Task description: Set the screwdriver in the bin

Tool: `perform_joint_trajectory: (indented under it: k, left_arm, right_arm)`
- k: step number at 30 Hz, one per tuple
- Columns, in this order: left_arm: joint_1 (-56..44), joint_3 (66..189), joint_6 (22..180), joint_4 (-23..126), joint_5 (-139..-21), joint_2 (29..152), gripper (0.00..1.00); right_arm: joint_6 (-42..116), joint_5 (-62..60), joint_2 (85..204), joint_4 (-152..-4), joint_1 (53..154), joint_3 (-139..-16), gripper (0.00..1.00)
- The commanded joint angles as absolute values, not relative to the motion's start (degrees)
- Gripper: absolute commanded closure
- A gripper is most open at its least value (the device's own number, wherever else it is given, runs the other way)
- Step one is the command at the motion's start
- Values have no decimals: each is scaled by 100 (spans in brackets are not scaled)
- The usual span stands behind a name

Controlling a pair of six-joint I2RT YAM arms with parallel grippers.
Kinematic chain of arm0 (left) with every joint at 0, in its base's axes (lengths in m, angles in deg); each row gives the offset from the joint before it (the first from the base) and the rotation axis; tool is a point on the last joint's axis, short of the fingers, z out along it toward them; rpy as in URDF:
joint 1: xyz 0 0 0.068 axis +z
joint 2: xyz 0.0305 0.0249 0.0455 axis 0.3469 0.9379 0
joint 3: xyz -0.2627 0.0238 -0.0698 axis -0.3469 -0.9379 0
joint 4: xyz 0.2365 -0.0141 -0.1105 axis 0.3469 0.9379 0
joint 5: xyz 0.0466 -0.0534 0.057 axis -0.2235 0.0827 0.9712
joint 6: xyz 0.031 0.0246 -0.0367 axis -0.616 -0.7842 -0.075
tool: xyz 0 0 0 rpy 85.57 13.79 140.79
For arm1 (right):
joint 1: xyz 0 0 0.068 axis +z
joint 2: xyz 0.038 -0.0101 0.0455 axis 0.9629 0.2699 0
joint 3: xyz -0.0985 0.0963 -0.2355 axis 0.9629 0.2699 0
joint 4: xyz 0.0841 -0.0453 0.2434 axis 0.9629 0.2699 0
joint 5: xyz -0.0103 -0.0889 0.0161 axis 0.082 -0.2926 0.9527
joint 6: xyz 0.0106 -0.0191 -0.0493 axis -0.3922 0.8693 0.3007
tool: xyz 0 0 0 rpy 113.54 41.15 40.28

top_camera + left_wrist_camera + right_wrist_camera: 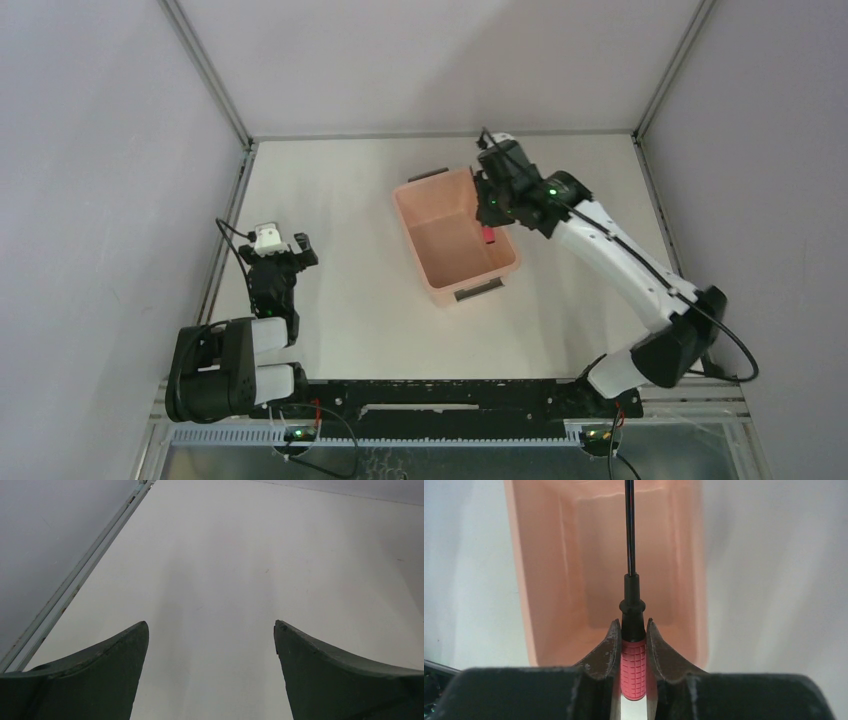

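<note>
The salmon-pink bin stands on the table a little right of centre, with a dark grey handle at each short end. My right gripper is over the bin's right rim and is shut on the screwdriver. In the right wrist view the fingers clamp the red gridded handle, and the thin black shaft points out over the inside of the bin. My left gripper is open and empty over the left of the table; its view shows bare table between the fingers.
The white table is boxed in by grey walls with metal rails along the left and right edges. A black cable loops by the right arm's base.
</note>
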State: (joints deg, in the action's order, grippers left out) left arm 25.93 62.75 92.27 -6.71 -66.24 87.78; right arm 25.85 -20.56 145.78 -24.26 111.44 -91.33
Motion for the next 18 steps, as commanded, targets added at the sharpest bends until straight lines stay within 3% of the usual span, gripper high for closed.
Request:
perform_joint_trajectory:
  k: [1,18]
  left_arm:
    - [2575,6541,9131,-807,-6594,8723,0]
    - [2566,6543,9132,-806,-6594,8723,0]
  right_arm:
    - [2288,-2030,15213,-2760,11409,-9431,87]
    - [1167,-2188,17268,-3811,11392,-8869,84]
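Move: The right hand still grips the screwdriver high over the bin's right-hand rim; the bin's middle lies some 6 cm ahead, 7 cm left and 20 cm below. The bin's near handle is about 5 cm back and 2 cm left, its far handle roughly 21 cm ahead and 14 cm left, both some 14 cm below. From the left hand, the bin lies about 2 cm ahead, 41 cm right and 5 cm below. The right hand, keeping its grip, lowers the screwdriver about 16 cm and some 5 cm left into the bin. ##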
